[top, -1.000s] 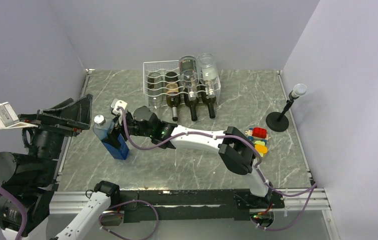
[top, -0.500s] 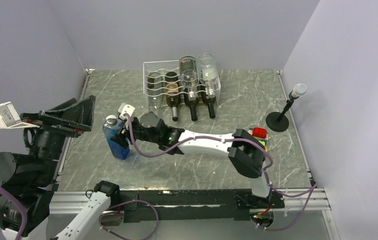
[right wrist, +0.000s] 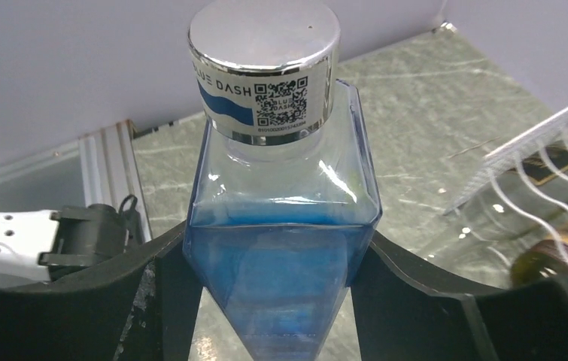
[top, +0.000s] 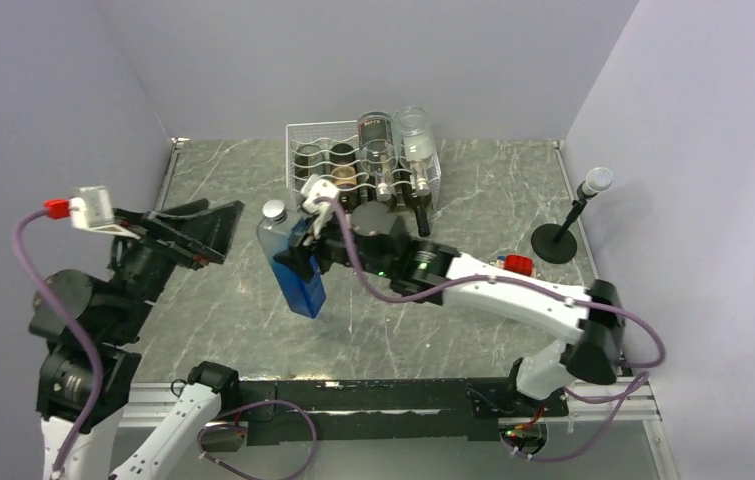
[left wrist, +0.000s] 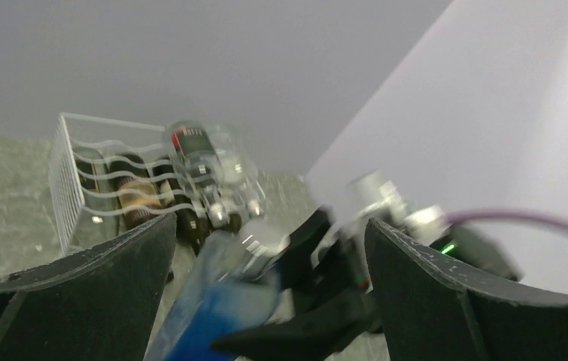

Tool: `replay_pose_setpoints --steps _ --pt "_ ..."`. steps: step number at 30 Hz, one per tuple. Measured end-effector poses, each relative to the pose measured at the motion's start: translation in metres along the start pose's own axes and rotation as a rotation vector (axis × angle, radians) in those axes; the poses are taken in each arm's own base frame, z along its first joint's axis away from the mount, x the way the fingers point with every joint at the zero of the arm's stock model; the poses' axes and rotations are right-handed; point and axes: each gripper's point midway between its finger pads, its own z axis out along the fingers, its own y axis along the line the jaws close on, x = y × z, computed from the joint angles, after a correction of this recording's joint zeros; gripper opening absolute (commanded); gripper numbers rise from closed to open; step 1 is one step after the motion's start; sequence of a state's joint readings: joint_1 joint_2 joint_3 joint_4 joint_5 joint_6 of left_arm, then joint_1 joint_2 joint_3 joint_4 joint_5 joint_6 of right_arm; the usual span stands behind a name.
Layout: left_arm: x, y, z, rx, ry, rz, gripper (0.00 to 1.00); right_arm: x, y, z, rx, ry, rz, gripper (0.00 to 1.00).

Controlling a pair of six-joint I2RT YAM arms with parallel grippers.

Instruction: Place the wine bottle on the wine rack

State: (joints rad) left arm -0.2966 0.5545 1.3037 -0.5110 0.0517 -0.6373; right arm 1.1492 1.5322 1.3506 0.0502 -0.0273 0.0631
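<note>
The wine bottle [top: 298,292] is a square blue bottle with a silver cap [right wrist: 264,45]. It hangs upright above the table's middle-left, just in front of the wine rack. My right gripper [top: 303,258] is shut on its body, and in the right wrist view both black fingers [right wrist: 393,293] press the bottle's [right wrist: 284,248] sides. The white wire wine rack [top: 303,135] stands at the back centre and holds several bottles [top: 378,150]. My left gripper [top: 208,230] hovers open to the left of the bottle [left wrist: 220,301], holding nothing; the rack [left wrist: 77,150] shows beyond it.
Bottle necks stick out of the rack's front toward the held bottle. A small black stand with a round top [top: 563,225] is at the right. Coloured toy blocks [top: 518,265] lie beside my right arm. Grey walls close in the left, back and right sides.
My right gripper has closed on the blue bottle, lifted it and carried it right, toward the rack. My left arm has swung right as well, still open.
</note>
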Motion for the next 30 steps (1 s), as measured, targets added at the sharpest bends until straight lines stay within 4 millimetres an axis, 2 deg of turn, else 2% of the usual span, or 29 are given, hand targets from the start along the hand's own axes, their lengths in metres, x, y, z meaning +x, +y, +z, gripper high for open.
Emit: replay_pose_setpoints --steps 3,6,8,11,14,16,21,24,28,30 --pt "0.031 0.005 0.007 0.038 0.088 -0.01 0.99 -0.029 -0.009 -0.033 0.025 -0.038 0.016 0.0" --pt "0.053 0.005 0.009 0.083 0.156 -0.016 0.99 -0.049 -0.02 -0.071 0.055 -0.056 0.036 0.0" --pt "0.06 -0.001 0.01 0.127 0.18 -0.016 0.99 -0.057 -0.025 -0.094 0.074 -0.054 0.05 0.0" --pt "0.067 -0.018 0.01 0.247 0.206 -0.008 0.99 -0.062 -0.03 -0.119 0.097 -0.031 0.068 0.0" --pt "0.082 -0.034 0.011 0.395 0.252 -0.008 0.99 -0.063 -0.028 -0.137 0.102 0.007 0.103 0.0" --pt "0.1 -0.039 0.014 0.479 0.31 -0.027 0.99 -0.065 -0.026 -0.147 0.105 0.037 0.129 0.0" --pt "0.155 -0.03 0.021 0.594 0.464 -0.125 0.99 -0.075 -0.019 -0.174 0.102 0.054 0.184 0.0" --pt "0.189 -0.029 0.015 0.637 0.546 -0.174 0.99 -0.08 -0.016 -0.189 0.099 0.044 0.203 0.0" --pt "0.214 -0.059 -0.005 0.769 0.615 -0.181 0.99 -0.086 -0.011 -0.198 0.082 0.023 0.216 0.0" --pt "0.226 -0.087 -0.025 0.886 0.653 -0.183 0.99 -0.087 -0.009 -0.2 0.069 0.021 0.223 0.0"
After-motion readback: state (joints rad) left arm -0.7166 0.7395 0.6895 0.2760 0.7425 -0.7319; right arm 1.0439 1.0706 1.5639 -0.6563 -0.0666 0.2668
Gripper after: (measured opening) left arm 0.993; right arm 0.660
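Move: The blue wine bottle is already in my right grip, its middle some 5 cm below that hand; from my left hand it hangs about 12 cm to the right, 3 cm ahead and 22 cm below. The wine rack's middle lies roughly 45 cm ahead of my right hand, 10 cm to its right and 20 cm down, with a gold-label bottle lying in it about 38 cm ahead, 6 cm right and 20 cm down. I carry the upright bottle some 18 cm to the right with my right hand, lifting it about 12 cm and drawing it slightly back, grip kept. My left hand follows, sweeping about 19 cm right and 14 cm down, easing back at the end, and swings clockwise some 65 degrees so its still wide-open fingers face the bottle's lower body. ##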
